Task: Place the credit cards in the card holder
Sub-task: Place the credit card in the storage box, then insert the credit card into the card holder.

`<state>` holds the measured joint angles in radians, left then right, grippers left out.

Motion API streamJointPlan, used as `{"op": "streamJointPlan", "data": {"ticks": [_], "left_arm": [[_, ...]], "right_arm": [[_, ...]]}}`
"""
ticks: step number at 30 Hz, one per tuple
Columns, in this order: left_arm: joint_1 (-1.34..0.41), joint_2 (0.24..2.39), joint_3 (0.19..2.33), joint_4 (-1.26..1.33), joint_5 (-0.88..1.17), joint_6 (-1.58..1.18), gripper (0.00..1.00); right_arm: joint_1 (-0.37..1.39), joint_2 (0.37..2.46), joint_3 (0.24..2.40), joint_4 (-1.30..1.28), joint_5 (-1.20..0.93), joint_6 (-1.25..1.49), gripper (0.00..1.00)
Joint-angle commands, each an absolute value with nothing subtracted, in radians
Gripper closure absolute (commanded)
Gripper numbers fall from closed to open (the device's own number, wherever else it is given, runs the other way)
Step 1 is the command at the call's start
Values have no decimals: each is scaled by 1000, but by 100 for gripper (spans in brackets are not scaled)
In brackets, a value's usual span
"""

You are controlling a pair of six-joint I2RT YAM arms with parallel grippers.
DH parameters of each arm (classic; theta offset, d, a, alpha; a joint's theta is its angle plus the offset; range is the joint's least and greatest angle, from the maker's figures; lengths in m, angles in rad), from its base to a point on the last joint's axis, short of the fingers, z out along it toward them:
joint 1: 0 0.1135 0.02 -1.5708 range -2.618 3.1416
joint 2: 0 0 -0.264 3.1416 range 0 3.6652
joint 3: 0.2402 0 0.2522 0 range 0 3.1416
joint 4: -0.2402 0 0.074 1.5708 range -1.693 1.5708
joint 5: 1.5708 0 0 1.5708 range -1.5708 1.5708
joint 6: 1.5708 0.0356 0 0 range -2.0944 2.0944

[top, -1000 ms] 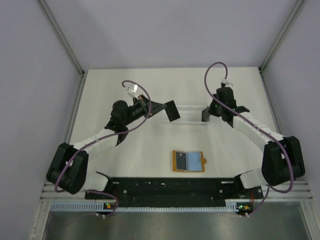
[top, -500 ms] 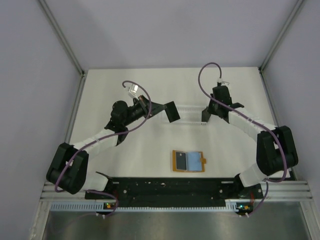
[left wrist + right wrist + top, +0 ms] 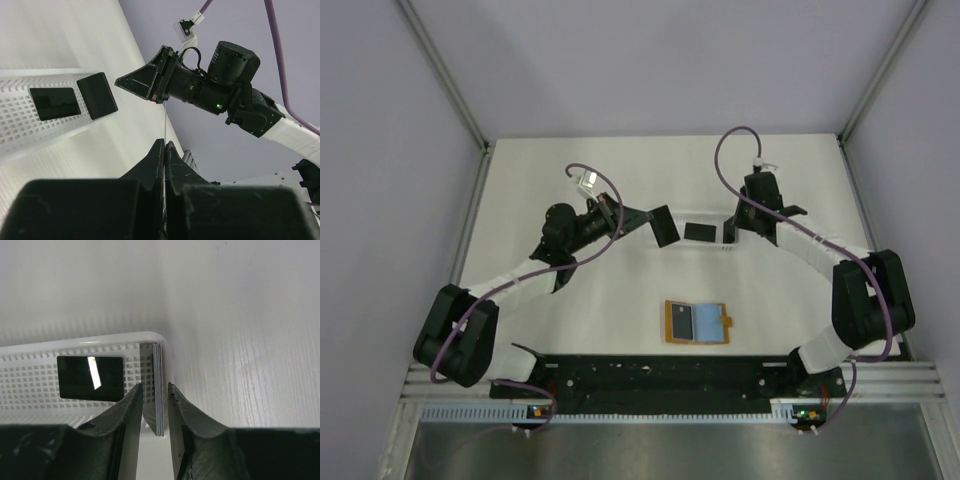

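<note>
The orange card holder [image 3: 697, 322] lies open on the table in front of the arms, its pale blue-grey inside facing up. My left gripper [image 3: 645, 216] [image 3: 164, 144] is shut on one black credit card [image 3: 664, 225], held upright above the table; in the left wrist view that card is a thin edge-on line [image 3: 164, 122]. My right gripper [image 3: 728, 233] [image 3: 154, 385] is open at the right end of the white tray. A small stack of credit cards [image 3: 159, 390] stands on edge between its fingers, with a gap on each side. Another black card [image 3: 700, 231] [image 3: 90, 377] lies flat in the tray.
The long white slotted tray [image 3: 705, 214] [image 3: 30, 385] runs across the far middle of the table between the two grippers. Grey walls with metal posts close in the table on three sides. The arms' black base rail [image 3: 660, 375] runs along the near edge.
The right gripper's jaws have parted around the standing stack. A black card now lies flat in the tray where none showed before. The left arm has held still with its card.
</note>
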<state>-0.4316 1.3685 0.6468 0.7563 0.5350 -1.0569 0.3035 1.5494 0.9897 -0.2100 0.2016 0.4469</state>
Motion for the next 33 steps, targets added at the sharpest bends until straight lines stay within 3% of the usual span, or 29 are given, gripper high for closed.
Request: {"op": "streamJointPlan", "data": {"ticks": [1,8,14,23,33], "left_arm": [[-426,1368,646,821,549,-1058,100],[-426,1368,644,818,552,-1058,100],[-426,1385,658,824,607,-1058,100],[-428,1448,667,1074,792,-1175,100],[-457,1443,716,1052,790,-1173,100]], "right_arm": [[295,1488,1011,-187,216,439,72],[295,1316,968,-183,94,452,66],[295,1129,848,53,-401,530,41],[293,1132,793,339,-810,748,40],[334,1144,772,358,-911,769,41]]}}
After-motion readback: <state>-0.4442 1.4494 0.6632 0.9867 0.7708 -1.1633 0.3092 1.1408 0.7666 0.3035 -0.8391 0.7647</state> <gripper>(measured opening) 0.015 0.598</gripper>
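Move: The right hand, just over the upright cards in the storage box (their middle some 3 cm straight below), goes for the card in the left gripper: about 18 cm to its left, 9 cm back and 12 cm higher. The card lying flat in the box is roughly 8 cm left of the right hand, level with it fore and aft, 6 cm lower. From the left hand its held card sits about 4 cm to the right, level fore and aft, 2 cm lower. Straight up first, clear of the upright cards, then curving left and back, the right hand climbs about 18 cm towards the left hand's card; its wrist swings some 70 degrees, from forward-down to level and left, while the fingers open wide, not yet gripping. The left keeps its pinch, eases back and a little right, rising slightly at the end, and turns clockwise. ##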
